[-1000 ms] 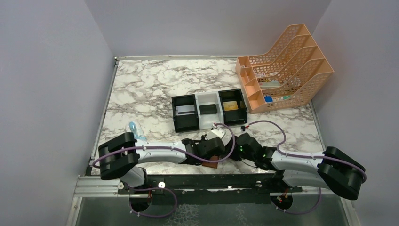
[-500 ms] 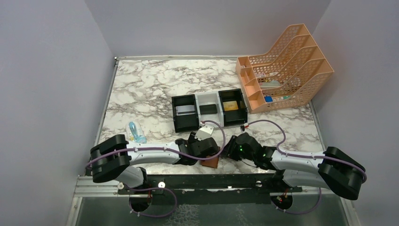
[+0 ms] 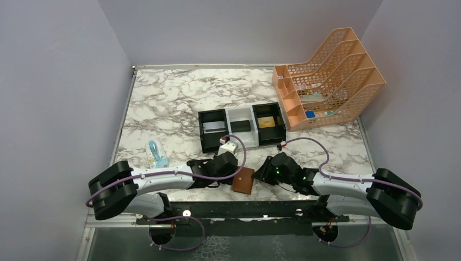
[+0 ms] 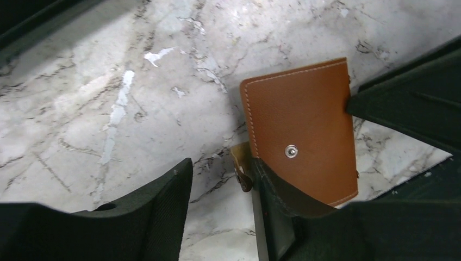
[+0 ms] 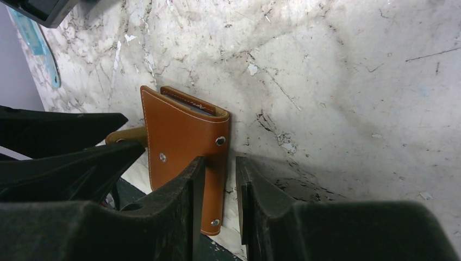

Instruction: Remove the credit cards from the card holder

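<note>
The card holder (image 3: 243,180), a shut brown leather wallet, sits near the table's front edge. Its snap tab (image 4: 241,163) hangs loose at its left side. My right gripper (image 5: 219,163) (image 3: 261,173) is shut on the card holder's right edge, and a wide stretch of marble shows beside one finger. My left gripper (image 4: 220,166) (image 3: 231,175) is open at the card holder's left. The tab lies between its jaws, and its right finger (image 4: 282,206) overlaps the wallet's corner. A dark grey card (image 3: 215,126) and a gold-tan card (image 3: 266,122) lie in the tray.
The black-and-white tray (image 3: 226,130) stands just behind the grippers, with a small black block (image 3: 240,125) in its middle compartment. An orange file rack (image 3: 329,76) fills the back right. A pale blue item (image 3: 156,153) lies at the left. A black rail (image 3: 239,209) runs along the near edge.
My left gripper has opened and drawn back to the left off the card holder, so the brown cover now shows. The right gripper has stayed where it was.
</note>
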### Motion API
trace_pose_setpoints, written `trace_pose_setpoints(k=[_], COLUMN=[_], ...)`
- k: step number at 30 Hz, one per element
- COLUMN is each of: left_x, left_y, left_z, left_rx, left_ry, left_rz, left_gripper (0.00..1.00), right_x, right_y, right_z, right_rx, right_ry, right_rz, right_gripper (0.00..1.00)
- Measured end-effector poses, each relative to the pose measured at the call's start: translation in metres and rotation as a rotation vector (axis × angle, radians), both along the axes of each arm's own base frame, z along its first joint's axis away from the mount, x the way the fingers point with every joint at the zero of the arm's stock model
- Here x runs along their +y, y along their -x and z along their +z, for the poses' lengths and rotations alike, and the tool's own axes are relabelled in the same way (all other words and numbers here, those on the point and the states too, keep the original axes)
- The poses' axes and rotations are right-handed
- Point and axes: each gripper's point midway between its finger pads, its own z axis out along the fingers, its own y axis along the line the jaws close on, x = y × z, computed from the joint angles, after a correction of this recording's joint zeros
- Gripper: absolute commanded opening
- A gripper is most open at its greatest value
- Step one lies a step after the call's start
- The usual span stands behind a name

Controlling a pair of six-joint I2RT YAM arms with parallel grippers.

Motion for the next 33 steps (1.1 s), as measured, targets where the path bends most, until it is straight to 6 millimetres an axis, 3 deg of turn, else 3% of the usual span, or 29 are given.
trace_pose_setpoints(k=[8, 10, 15, 18, 22, 26, 29, 33], left_x=[-0.003, -0.003, -0.006, -0.009, -0.015, -0.020, -0.024, -0.031], left_y=[0.004, 0.005, 0.004, 0.001, -0.005, -0.008, -0.009, -0.009], left_z=[-0.005, -0.005, 0.009, 0.027, 0.063, 0.093, 0.101, 0.097], left_rx=[0.070, 0.075, 0.055, 0.032, -0.023, -0.063, -0.070, -0.051], left_ry=[0.068, 0.074, 0.124, 0.178, 0.279, 0.361, 0.378, 0.370], left_rz=[-0.017, -0.016, -0.010, 0.003, 0.018, 0.019, 0.017, 0.011], left_gripper=[0.11, 0.00, 0.00, 0.00, 0.00, 0.00, 0.00, 0.00], right_x=[0.001, 0.001, -0.002, -0.005, -0.010, -0.022, -0.021, -0.014], right_y=[-0.001, -0.001, -0.001, -0.002, -0.014, -0.037, -0.036, -0.035], right_z=[0.001, 0.001, 0.005, 0.011, 0.027, 0.039, 0.039, 0.043], right_rx=[-0.004, -0.003, -0.008, -0.019, -0.061, -0.068, -0.057, -0.050], right_ry=[0.012, 0.029, 0.092, 0.120, 0.104, 0.044, 0.028, 0.020], right_rz=[0.011, 0.019, 0.048, 0.062, 0.059, 0.029, 0.074, 0.117], right_gripper=[0.30, 0.34, 0.45, 0.57, 0.57, 0.57, 0.57, 0.57])
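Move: The tab of the card holder's strap lies between the open left fingers, roughly 1 cm to the left hand's right, level fore and aft, and 1 cm below. The card holder's middle is about 5 cm to that hand's right, level with it and 2 cm lower; the black-and-white tray is some 17 cm ahead and 3 cm to its right. From the right hand, at the holder's right edge, the holder's middle lies about 4 cm left and 1 cm back, near its height. Settle the left gripper slightly, close its half-open fingers on the strap tab and keep it pinched while lifting about 10 cm, drifting a little right and rolling some 20 degrees, left side dipping. Hold the right gripper still at the holder's edge until the tab is gripped, then open it wider and raise it about 4 cm while easing it forward. ##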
